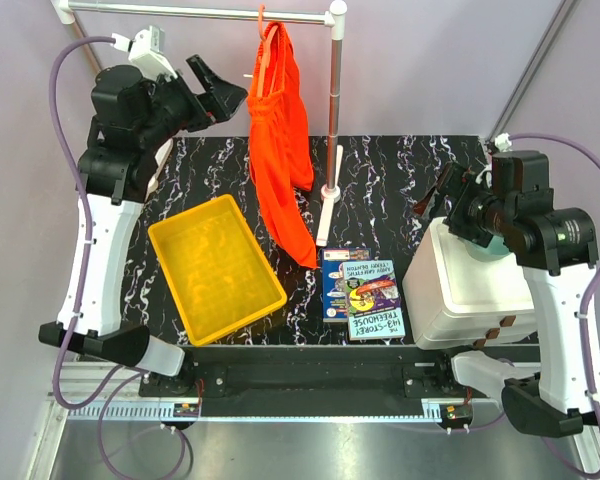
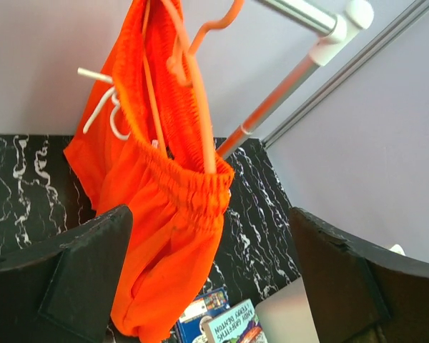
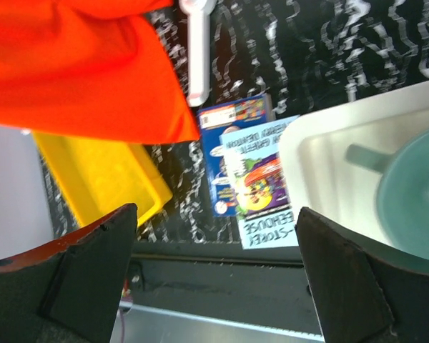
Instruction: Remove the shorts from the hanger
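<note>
The bright orange-red shorts (image 1: 280, 150) hang from the thin orange hanger (image 1: 263, 25), whose hook sits on the grey rail (image 1: 180, 12). In the left wrist view the shorts (image 2: 164, 214) droop from the hanger (image 2: 200, 43), waistband bunched on its arm, white drawstring loose. My left gripper (image 1: 218, 90) is raised just left of the shorts, open, nothing between its fingers (image 2: 86, 271). My right gripper (image 1: 442, 196) hovers open at the right, above the white bin. In its wrist view a lower corner of the shorts (image 3: 79, 71) fills the upper left.
A yellow tray (image 1: 215, 265) lies left of centre on the black marble table (image 1: 400, 170). Books (image 1: 362, 292) lie near the front. A white bin (image 1: 460, 290) holding a teal cup (image 3: 407, 200) stands at the right. The rack's upright pole (image 1: 332, 110) stands right of the shorts.
</note>
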You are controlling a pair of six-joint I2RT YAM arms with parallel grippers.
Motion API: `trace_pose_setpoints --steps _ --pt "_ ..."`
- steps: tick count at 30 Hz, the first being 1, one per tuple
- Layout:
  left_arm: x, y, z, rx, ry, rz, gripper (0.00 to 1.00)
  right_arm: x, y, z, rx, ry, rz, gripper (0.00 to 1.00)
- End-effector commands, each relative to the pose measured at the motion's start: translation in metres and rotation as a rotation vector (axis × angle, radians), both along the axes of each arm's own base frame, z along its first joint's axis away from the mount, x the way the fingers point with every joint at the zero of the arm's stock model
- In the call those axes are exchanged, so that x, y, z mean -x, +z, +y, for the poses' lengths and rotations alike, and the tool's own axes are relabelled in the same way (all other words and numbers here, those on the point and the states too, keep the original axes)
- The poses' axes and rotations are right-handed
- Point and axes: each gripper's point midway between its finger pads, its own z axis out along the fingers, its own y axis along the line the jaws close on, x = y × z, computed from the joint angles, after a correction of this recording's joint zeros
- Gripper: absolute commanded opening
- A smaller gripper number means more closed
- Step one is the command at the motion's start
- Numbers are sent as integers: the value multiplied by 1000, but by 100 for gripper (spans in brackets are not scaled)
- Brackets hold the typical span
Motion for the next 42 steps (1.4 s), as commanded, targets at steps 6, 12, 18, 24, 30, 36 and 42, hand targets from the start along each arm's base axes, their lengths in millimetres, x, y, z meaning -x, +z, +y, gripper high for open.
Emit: trace_pose_setpoints --steps 6,12,18,24,30,36,42 --pt "-58 18 -19 -40 16 -89 92 24 43 29 -65 241 -118 100" --pt "-92 8 -36 -33 -13 -80 81 22 63 29 -17 297 -190 100" --pt "-101 -7 -50 -11 -67 -51 60 18 65 27 0 292 -185 100" --pt "-99 -21 -53 0 -86 -12 48 14 64 26 6 286 -173 100" --pt "-98 -5 -54 19 -92 -48 31 9 60 28 2 291 -156 100" --pt "-91 15 -51 37 -78 -88 15 7 56 31 -8 298 -139 100" --pt "-75 38 -41 77 -51 -116 0 5 53 38 -34 323 -122 100"
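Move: The near arm of the orange hanger, where it meets the shorts' waistband, is about 11 cm ahead of my open left hand, 5 cm to its right and 4 cm lower. The white drawstring hangs some 3 cm farther out than that spot and 3 cm to its left. From my left hand, the hanger's hook is roughly 17 cm ahead, 7 cm right and 9 cm up. From my right hand, the near arm is about 25 cm ahead, 35 cm left and 10 cm higher. I reach my left hand forward about 11 cm and some 5 cm to the right, rising slightly before dipping onto the hanger's near arm at the waistband, then close the wide-open fingers and pinch it, barely turning the wrist. Meanwhile my right hand, still open and empty, rises about 5 cm, drifts a little left and swings roughly 15 degrees counter-clockwise. ##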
